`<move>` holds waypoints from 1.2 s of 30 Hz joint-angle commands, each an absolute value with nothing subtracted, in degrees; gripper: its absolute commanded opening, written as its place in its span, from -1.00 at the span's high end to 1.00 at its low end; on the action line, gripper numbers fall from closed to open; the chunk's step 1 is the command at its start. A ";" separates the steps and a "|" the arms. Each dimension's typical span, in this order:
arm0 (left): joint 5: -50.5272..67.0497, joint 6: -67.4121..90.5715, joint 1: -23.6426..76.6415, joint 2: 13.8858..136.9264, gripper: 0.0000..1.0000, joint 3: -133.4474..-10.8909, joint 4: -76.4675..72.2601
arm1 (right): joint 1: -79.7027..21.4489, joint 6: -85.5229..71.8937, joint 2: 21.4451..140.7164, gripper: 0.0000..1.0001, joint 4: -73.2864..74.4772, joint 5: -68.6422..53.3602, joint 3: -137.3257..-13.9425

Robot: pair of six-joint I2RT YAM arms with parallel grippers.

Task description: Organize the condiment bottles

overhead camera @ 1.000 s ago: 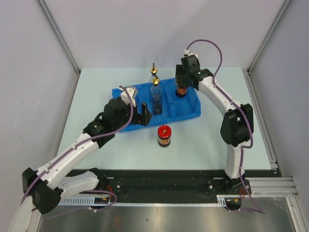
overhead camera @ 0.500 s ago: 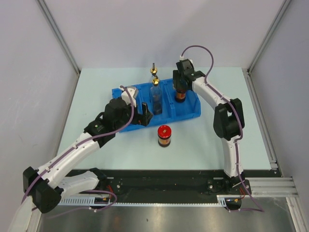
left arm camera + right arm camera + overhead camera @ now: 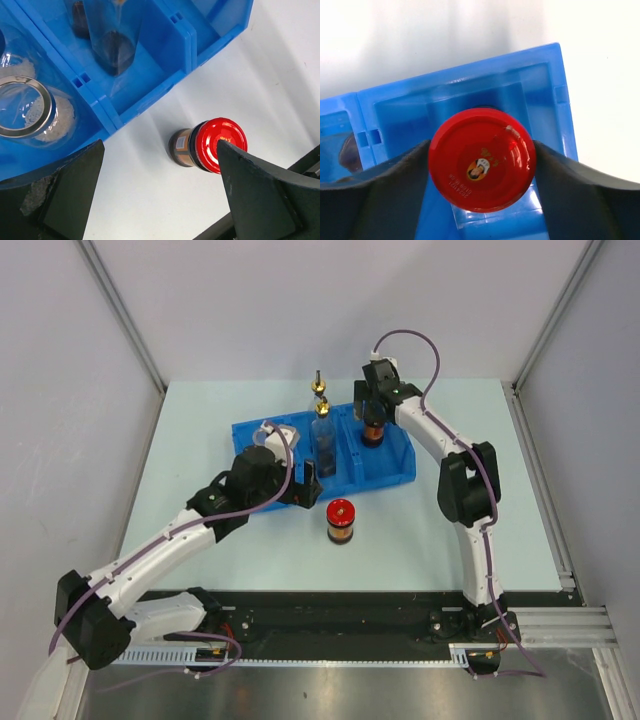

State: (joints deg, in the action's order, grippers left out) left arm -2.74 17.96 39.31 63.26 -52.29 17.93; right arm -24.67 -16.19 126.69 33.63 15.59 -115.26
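A red-lidded dark jar (image 3: 341, 520) stands on the table in front of the blue tray (image 3: 395, 468). My left gripper (image 3: 310, 486) is open and empty just left of it; in the left wrist view (image 3: 160, 192) the jar (image 3: 210, 146) lies near the right finger (image 3: 265, 195). My right gripper (image 3: 372, 418) is opening around the second red-lidded jar (image 3: 481, 159) inside the tray's right compartment (image 3: 555, 100). Two tall clear bottles with gold spouts (image 3: 323, 435) stand in the middle compartment. A short clear tan-filled jar (image 3: 30, 110) sits in the left compartment; the other is mostly hidden by my left arm.
The tray (image 3: 175, 45) sits across the middle of the table with its front wall close to the loose jar. Grey walls enclose the table on three sides. A black rail runs along the near edge by the arm bases.
My left gripper has moved down a little. My right gripper has lowered its jar into the right compartment.
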 commanded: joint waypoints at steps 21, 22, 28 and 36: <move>-3.95 16.61 48.78 67.67 -0.99 -53.00 14.94 | -24.61 -19.07 95.57 -0.99 29.70 16.61 -94.87; -4.48 16.79 49.04 69.15 -0.99 -53.09 14.59 | -24.52 -19.42 94.06 -1.00 29.88 16.52 -93.36; -7.82 16.88 52.03 76.46 -0.99 -56.68 14.76 | -24.26 -20.65 84.31 -0.99 33.48 15.65 -84.83; -10.28 16.61 55.37 81.82 -0.99 -58.97 15.38 | -24.17 -21.80 77.88 -0.99 35.60 15.56 -78.84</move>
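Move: The red-lidded jar still on the table lies about 9 cm to the right of my left hand, 2 cm back and some 10 cm below it. Beyond that jar, in the blue box, the nearer oil bottle stands roughly 18 cm farther out and 3 cm to its left, and the nearer glass jar some 16 cm farther out and 16 cm to its left. My right hand still has the other red-lidded jar between its fingers, the jar's middle about 3 cm below. The nearer oil bottle is some 10 cm left of my right hand and 9 cm back. I open my right fingers to let go of the jar standing in the box's right compartment, then lift clear about 12 cm while drawing back some 15 cm and right 7 cm. Meanwhile I swing my wide-open left hand right about 8 cm and down about 6, easing back slightly, first slowly and then faster, turning some 10 degrees clockwise as it rolls, to bring its fingers over the last jar's red lid. ##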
